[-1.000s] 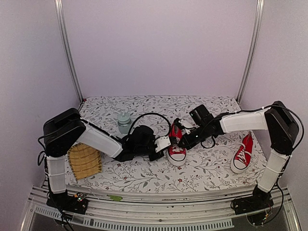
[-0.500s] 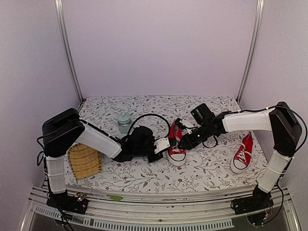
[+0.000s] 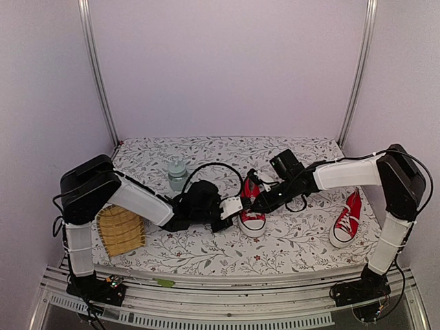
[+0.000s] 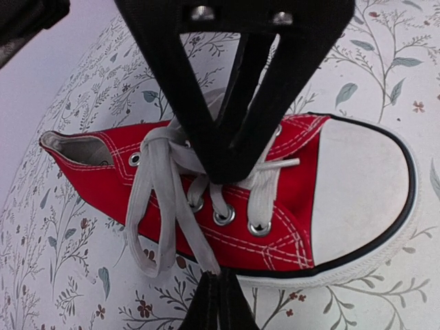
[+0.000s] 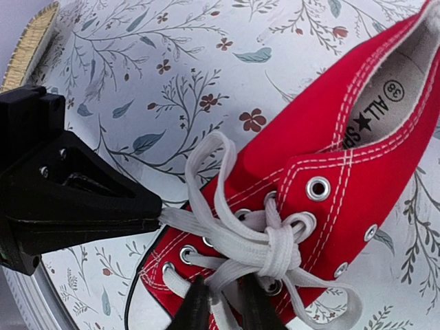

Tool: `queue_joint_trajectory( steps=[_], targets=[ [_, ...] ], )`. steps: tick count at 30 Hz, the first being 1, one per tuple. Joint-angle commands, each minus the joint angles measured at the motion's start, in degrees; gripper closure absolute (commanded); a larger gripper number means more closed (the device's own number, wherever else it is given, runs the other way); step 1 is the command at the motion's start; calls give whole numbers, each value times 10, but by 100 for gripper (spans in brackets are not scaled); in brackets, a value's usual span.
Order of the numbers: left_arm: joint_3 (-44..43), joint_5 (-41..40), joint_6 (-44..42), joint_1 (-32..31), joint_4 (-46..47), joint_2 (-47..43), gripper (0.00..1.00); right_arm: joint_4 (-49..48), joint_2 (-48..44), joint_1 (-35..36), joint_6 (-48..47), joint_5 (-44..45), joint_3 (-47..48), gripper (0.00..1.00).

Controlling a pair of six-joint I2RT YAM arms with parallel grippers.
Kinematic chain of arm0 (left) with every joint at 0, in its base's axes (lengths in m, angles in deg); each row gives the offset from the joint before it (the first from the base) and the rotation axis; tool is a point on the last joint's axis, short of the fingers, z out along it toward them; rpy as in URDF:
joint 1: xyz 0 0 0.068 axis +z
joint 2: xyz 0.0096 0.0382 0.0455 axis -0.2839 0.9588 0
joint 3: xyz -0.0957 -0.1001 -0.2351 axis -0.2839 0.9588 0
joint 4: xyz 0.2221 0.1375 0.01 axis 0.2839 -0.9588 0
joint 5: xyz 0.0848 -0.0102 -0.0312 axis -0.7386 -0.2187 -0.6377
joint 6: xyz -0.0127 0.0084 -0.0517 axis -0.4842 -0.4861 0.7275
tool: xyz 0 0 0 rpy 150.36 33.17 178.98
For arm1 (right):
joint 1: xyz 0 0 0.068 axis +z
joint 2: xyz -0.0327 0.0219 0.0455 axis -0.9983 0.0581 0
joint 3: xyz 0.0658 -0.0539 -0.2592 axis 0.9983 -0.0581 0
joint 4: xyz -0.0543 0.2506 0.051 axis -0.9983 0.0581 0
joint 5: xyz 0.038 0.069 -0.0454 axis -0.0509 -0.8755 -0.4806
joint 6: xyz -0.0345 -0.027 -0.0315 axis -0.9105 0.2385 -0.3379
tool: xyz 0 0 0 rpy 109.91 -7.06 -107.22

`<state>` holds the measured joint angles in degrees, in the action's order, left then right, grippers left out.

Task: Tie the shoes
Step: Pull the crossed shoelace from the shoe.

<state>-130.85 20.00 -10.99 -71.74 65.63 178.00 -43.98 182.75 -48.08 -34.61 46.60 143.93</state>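
Note:
One red shoe (image 3: 252, 220) lies mid-table, toe toward me, with a white knot (image 5: 278, 251) at its laces. My left gripper (image 4: 216, 283) is shut on the end of a lace strand (image 4: 185, 234) beside the shoe's (image 4: 289, 227) sole. The right wrist view shows that gripper (image 5: 155, 216) holding the lace (image 5: 182, 220) taut to the left. My right gripper (image 5: 223, 299) hovers over the lacing just toe-ward of the knot. It stands open with lace strands between its fingers. The other shoe (image 3: 346, 220) lies at the right, untouched.
A small pale bottle (image 3: 177, 173) stands behind the left arm. A woven mat (image 3: 120, 230) lies at the near left. A black cable (image 3: 213, 165) loops over the left gripper beside the shoe.
My right gripper has gone from shut to open over the laces and shifted slightly. The left gripper has kept its hold on the lace in place.

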Motion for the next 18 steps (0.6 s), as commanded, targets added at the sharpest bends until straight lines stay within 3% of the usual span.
queue_joint_trajectory(
  steps=[1, 4, 18],
  targets=[
    [6, 4, 5, -5, 3, -14, 100, -14, 7, 4, 16, 15, 13, 93],
    [10, 3, 3, -5, 2, -17, 100, -1, -6, 4, 11, 23, 10, 99],
    [28, 14, 2, 0, -15, -18, 100, 95, -48, 5, -14, -53, -14, 99]
  ],
)
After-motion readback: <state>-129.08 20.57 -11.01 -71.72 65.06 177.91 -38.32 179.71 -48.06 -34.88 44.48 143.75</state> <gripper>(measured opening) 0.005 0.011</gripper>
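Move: The crossed shoelace's strand lies at the right hand's part-open fingertips, barely 1 cm below. Its knot is about 3 cm ahead of the right hand, neither left nor right, and the toe cap some 8 cm back, in line sideways and 3 cm lower. For the left hand, already gripping lace beside the shoe, the knot is 3 cm ahead, 5 cm right and 2 cm higher. Right fingers pinch the shoelace strand, drawing it 2 cm back and up; left, still gripping lace, sinks 1 cm. ##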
